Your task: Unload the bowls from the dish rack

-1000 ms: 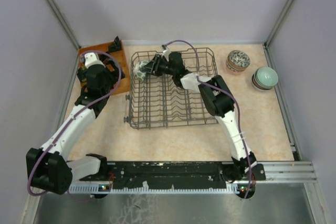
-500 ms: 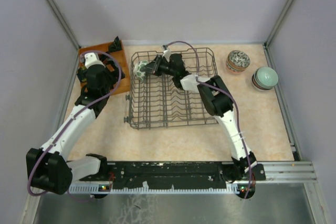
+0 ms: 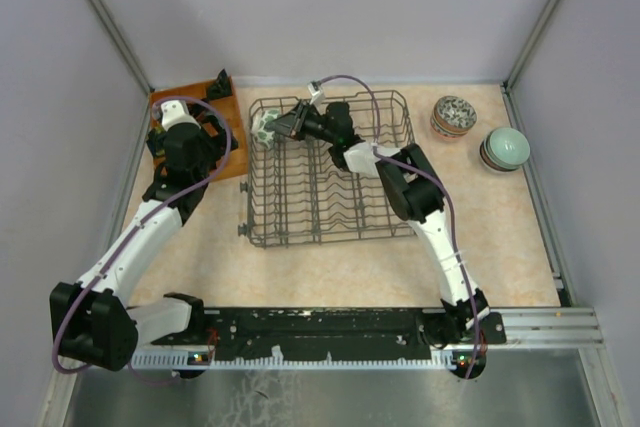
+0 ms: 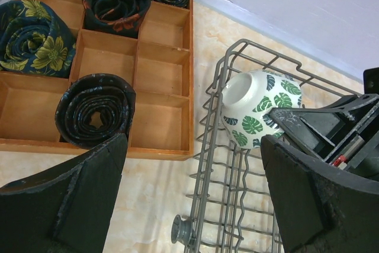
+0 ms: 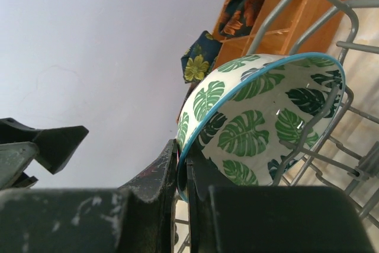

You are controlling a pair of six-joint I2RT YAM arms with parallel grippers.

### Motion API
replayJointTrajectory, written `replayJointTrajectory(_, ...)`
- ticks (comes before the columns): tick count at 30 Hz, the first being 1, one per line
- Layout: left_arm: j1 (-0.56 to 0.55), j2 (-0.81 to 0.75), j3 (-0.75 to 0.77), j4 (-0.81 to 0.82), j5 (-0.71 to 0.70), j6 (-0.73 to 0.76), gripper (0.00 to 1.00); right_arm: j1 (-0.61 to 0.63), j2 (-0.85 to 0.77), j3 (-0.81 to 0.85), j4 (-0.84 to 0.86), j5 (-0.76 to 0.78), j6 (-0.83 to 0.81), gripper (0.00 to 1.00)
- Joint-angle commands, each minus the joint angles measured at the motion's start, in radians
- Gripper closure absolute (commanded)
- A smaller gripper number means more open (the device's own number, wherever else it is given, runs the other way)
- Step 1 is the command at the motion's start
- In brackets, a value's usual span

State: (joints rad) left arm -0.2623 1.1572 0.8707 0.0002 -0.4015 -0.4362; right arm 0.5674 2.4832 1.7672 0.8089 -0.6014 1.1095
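A white bowl with green leaves (image 3: pixel 264 126) (image 4: pixel 257 106) (image 5: pixel 260 128) is tipped on its side at the far left corner of the dark wire dish rack (image 3: pixel 330 197) (image 4: pixel 218 146). My right gripper (image 3: pixel 284 125) (image 5: pixel 182 167) is shut on its blue rim, one finger inside and one outside. The left gripper (image 3: pixel 212 137) (image 4: pixel 192 205) hangs open and empty above the orange tray. A speckled bowl (image 3: pixel 453 116) and a pale green bowl (image 3: pixel 506 148) stand on the table to the right of the rack.
An orange-brown compartment tray (image 3: pixel 190 105) (image 4: pixel 160 69) with rolled dark fabric (image 4: pixel 95 109) lies at the far left, close to the rack. Grey walls close in the back and both sides. The rack's upright tines surround the held bowl.
The right gripper's jaws closed onto the leaf bowl's rim. The bowl has shifted slightly toward the back left corner of the rack. The left arm has not moved.
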Motion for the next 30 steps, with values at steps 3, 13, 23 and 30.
replayJointTrajectory(3, -0.001, -0.008, 0.0, 0.011, -0.011, 0.01, 0.01, 0.0, -0.07, 0.024, 0.186, -0.034, 0.039, 1.0)
replayJointTrajectory(13, -0.002, -0.016, 0.004, 0.001, -0.022, 0.009, 0.01, -0.004, -0.136, -0.009, 0.223, -0.038, 0.037, 1.0)
replayJointTrajectory(23, -0.002, -0.028, 0.01, -0.006, -0.043, 0.009, 0.01, -0.013, -0.237, -0.058, 0.255, -0.043, 0.034, 1.0)
replayJointTrajectory(30, -0.002, -0.046, 0.022, -0.012, -0.06, 0.01, 0.01, -0.034, -0.373, -0.141, 0.192, -0.019, -0.034, 1.0)
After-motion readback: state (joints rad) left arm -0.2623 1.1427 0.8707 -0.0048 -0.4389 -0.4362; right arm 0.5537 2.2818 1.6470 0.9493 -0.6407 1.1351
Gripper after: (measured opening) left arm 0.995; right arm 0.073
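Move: The right hand already grips the leaf-patterned bowl by its rim at the rack's far left corner; the green bowl stack lies some 54 cm to its right, 3 cm back and 10 cm lower. The patterned bowl stack stands about 42 cm right and 4 cm farther out; the rack's middle is roughly 13 cm right and 9 cm back. From the idle left hand the green bowl stack lies about 72 cm right and 6 cm ahead. The right hand keeps the rim pinched and lifts the bowl about 10 cm up off the rack's tines, tilting slightly. ##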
